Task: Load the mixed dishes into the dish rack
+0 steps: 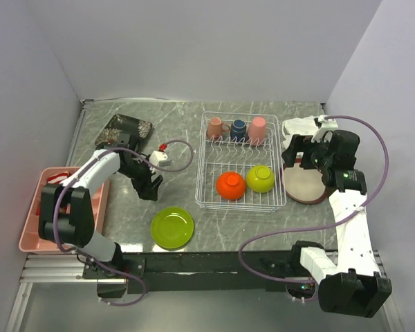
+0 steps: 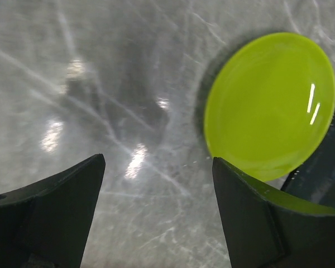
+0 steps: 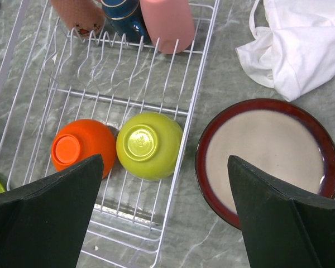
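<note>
The white wire dish rack (image 1: 209,163) holds an upside-down orange bowl (image 1: 230,185) and lime green bowl (image 1: 260,178), plus salmon (image 1: 215,128), navy (image 1: 238,128) and pink (image 1: 258,129) cups at its far end. A lime green plate (image 1: 172,227) lies on the table near the front; it shows in the left wrist view (image 2: 271,103). My left gripper (image 1: 150,189) is open and empty, up-left of that plate. A brown round plate (image 3: 268,156) lies right of the rack. My right gripper (image 1: 299,158) hovers open over it. A black floral square plate (image 1: 124,131) lies at the far left.
A pink divided tray (image 1: 34,221) sits at the left edge under the left arm. A white cloth rag (image 1: 302,127) lies behind the brown plate, also in the right wrist view (image 3: 298,39). Grey walls enclose the marbled table.
</note>
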Controlling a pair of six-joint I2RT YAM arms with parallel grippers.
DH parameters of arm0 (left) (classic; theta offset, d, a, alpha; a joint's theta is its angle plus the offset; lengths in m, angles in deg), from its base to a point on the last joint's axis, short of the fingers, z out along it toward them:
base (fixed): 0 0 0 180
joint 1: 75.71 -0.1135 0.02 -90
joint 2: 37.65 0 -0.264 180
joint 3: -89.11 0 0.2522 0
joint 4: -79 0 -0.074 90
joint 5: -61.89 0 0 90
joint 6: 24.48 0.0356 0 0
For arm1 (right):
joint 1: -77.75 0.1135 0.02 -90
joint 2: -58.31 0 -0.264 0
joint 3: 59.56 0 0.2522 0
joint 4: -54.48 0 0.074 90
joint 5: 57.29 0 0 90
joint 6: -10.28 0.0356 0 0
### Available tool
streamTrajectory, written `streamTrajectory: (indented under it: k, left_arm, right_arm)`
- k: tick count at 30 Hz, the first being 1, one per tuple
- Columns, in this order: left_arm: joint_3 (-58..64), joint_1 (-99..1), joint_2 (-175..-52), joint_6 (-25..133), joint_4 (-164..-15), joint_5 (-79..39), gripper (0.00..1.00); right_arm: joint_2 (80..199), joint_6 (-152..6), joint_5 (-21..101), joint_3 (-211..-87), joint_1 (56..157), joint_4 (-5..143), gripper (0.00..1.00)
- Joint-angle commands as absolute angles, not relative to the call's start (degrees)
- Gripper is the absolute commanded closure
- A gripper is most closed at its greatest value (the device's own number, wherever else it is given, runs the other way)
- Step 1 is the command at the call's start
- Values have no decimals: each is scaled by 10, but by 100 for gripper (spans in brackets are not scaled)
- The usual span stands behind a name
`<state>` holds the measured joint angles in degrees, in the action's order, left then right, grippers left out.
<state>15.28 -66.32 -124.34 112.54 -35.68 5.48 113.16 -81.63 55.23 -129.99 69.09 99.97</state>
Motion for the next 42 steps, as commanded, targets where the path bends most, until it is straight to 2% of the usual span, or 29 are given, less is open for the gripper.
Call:
streamTrajectory:
  k: [1,9,30,36,42]
  left_arm:
    - [167,-650,-1268,1146,-353,112,17]
    - [183,-627,-1306,1156,-370,98,19]
    - [187,-580,-1380,1138,-399,83,34]
    - [187,-580,-1377,1125,-407,78,44]
    - [196,-580,-1374,1108,-418,67,58]
  right_arm:
    - [1138,-807,572,-1316,678,997,0]
    - [1142,-777,586,-1303,664,978,0]
    - [1148,-768,594,-1301,635,979,0]
    - [1145,-763,599,-1294,632,977,0]
    - [1153,-767,600,-1305,631,992,0]
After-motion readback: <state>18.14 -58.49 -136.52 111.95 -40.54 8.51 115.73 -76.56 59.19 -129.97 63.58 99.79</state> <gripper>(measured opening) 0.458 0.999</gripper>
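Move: The green plate lies flat behind and to the right of the open left hand, its middle about 11 cm back, 9 cm right and 8 cm below. The orange bowl in the rack is some 29 cm to that hand's right and 4 cm ahead; the black floral plate is about 22 cm ahead and 9 cm left. From the right hand the green plate is roughly 45 cm left, 16 cm back and well below, some 23 cm. Downward first of all, about 6 cm, and also rightward and back some 3 to 4 cm each, the left hand sinks to the far left edge of the green plate, slowing as it nears. The fingertips tilt back about 10 degrees towards the base, and the empty fingers narrow to roughly half open, the plate-side one ending right by the rim; contact can't be made out. ##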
